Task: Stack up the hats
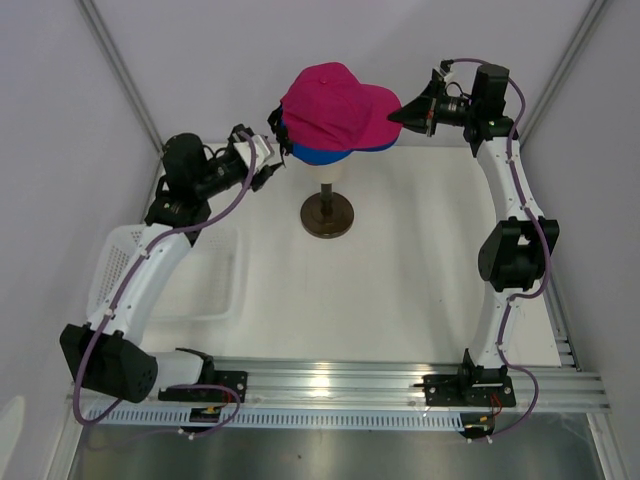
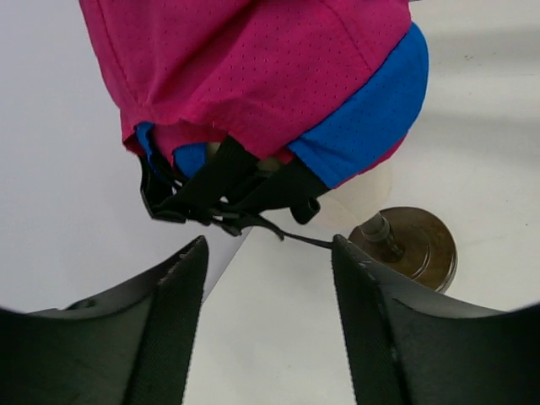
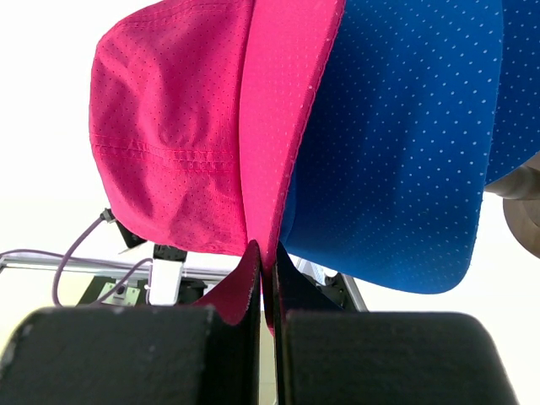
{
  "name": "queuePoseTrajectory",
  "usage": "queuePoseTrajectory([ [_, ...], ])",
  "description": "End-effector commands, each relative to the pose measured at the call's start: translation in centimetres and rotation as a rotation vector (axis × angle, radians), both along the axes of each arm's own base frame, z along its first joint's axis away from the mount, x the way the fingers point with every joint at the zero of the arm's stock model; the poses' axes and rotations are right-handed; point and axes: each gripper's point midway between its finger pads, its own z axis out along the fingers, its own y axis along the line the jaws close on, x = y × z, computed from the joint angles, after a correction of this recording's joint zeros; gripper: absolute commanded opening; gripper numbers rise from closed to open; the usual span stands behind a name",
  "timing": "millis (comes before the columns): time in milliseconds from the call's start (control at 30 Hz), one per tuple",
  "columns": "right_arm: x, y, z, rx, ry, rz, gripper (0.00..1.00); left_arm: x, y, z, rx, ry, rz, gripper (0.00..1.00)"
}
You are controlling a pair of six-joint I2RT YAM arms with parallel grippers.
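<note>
A magenta pink hat (image 1: 335,105) sits over a bright blue hat (image 1: 320,154) on the cream mannequin head, whose neck (image 1: 330,173) shows just below them. My right gripper (image 1: 396,112) is shut on the pink hat's brim (image 3: 287,126), with the blue hat's brim (image 3: 405,126) beside it in the right wrist view. At the back of the hats my left gripper (image 1: 274,148) stands open. In the left wrist view, nothing lies between its fingers (image 2: 181,295), and the hats' black rear straps (image 2: 228,190) hang just beyond the tips, below the pink fabric (image 2: 253,67) and blue fabric (image 2: 371,118).
The mannequin's dark round stand (image 1: 327,215) rests on the white table at the back middle, also seen as a brown disc (image 2: 418,245) in the left wrist view. A white plastic basket (image 1: 200,285) lies at the left, under the left arm. White walls close in both sides.
</note>
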Motion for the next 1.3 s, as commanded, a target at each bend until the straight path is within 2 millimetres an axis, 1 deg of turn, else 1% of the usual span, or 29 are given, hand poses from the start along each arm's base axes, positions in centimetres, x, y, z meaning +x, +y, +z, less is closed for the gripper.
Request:
queuePoseTrajectory([
  [0, 1.5, 0.2, -1.9, -0.024, 0.055, -0.073, 0.0, -0.5, -1.8, 4.8, -0.026, -0.15, -0.126, 0.6],
  [33, 1.5, 0.2, -1.9, -0.023, 0.053, -0.07, 0.0, -0.5, -2.1, 5.4, -0.031, -0.161, -0.139, 0.58],
  [67, 1.5, 0.2, -2.0, -0.022, 0.058, -0.069, 0.0, -0.3, -2.2, 5.4, -0.035, -0.164, -0.144, 0.56],
  [100, 1.5, 0.1, -1.9, -0.02, 0.057, -0.069, 0.0, -0.4, -2.3, 6.0, -0.045, -0.189, -0.15, 0.49],
  [133, 1.5, 0.3, -2.0, -0.02, 0.057, -0.065, 0.0, -0.4, -2.4, 5.9, -0.046, -0.194, -0.155, 0.47],
  [233, 1.4, 0.3, -1.9, -0.019, 0.056, -0.063, 0.0, -0.7, -2.5, 6.5, -0.048, -0.222, -0.164, 0.47],
  [267, 1.4, 0.3, -1.9, -0.02, 0.053, -0.065, 0.0, -1.0, -2.6, 7.1, -0.045, -0.236, -0.173, 0.47],
  [300, 1.4, 0.4, -1.9, -0.02, 0.054, -0.063, 0.0, -0.9, -2.7, 6.8, -0.037, -0.225, -0.179, 0.47],
  [367, 1.4, 0.4, -1.9, -0.019, 0.056, -0.063, 0.0, -1.0, -2.8, 7.1, -0.035, -0.233, -0.194, 0.47],
  [433, 1.4, 0.5, -2.0, -0.017, 0.057, -0.058, 0.0, -0.5, -3.0, 6.7, -0.029, -0.225, -0.198, 0.48],
  [467, 1.4, 0.6, -1.9, -0.016, 0.054, -0.056, 0.0, 0.1, -3.2, 6.2, -0.019, -0.211, -0.198, 0.47],
  [500, 1.4, 0.6, -1.8, -0.016, 0.054, -0.056, 0.0, 0.1, -3.1, 6.5, -0.013, -0.213, -0.195, 0.47],
  [567, 1.3, 0.7, -1.9, -0.017, 0.056, -0.055, 0.0, 1.0, -3.2, 5.9, 0.002, -0.199, -0.183, 0.48],
  [733, 1.3, 0.9, -1.6, -0.013, 0.048, -0.049, 0.0, 2.4, -3.3, 5.3, 0.022, -0.203, -0.165, 0.49],
  [800, 1.3, 0.9, -1.8, -0.014, 0.055, -0.048, 0.0, 2.6, -3.3, 5.3, 0.031, -0.209, -0.166, 0.49],
  [867, 1.4, 0.9, -1.9, -0.015, 0.055, -0.049, 0.0, 2.6, -3.5, 4.3, 0.04, -0.174, -0.176, 0.5],
  [1033, 1.4, 1.2, -2.0, -0.016, 0.057, -0.046, 0.0, 3.0, -3.8, 3.4, 0.035, -0.155, -0.186, 0.51],
  [1100, 1.4, 1.2, -1.8, -0.016, 0.052, -0.046, 0.0, 3.1, -3.9, 3.0, 0.03, -0.14, -0.193, 0.47],
  [1133, 1.4, 1.2, -1.8, -0.016, 0.055, -0.044, 0.0, 3.1, -4.0, 3.6, 0.021, -0.164, -0.197, 0.43],
  [1167, 1.4, 1.2, -1.8, -0.016, 0.052, -0.044, 0.0, 3.0, -4.2, 3.6, 0.018, -0.159, -0.204, 0.33],
  [1233, 1.4, 1.2, -1.8, -0.017, 0.055, -0.046, 0.0, 3.0, -4.2, 3.6, 0.014, -0.158, -0.204, 0.24],
  [1267, 1.4, 1.3, -1.8, -0.017, 0.052, -0.044, 0.0, 2.9, -4.2, 3.4, 0.011, -0.153, -0.209, 0.17],
])
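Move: The pink hat's back rim, the spot to be gripped, lies about 3 cm ahead, 3 cm right and 2 cm above the left hand. The pink hat's middle is some 8 cm ahead, 12 cm right and 5 cm up; the blue hat beneath it is 6 cm ahead, 12 cm right, about level. The right hand already pinches the pink brim; from there the back rim is some 23 cm left, 4 cm back and about 1 cm lower. The pink hat's back rim is approached by the left hand, which rises about 4.5 cm while drifting right, then eases forward some 3 cm and sinks about 2 cm onto it, turning roughly 10 degrees clockwise. The half-open fingers then close on the rim beside the black strap. The right hand keeps its pinch on the brim and stays in place. ##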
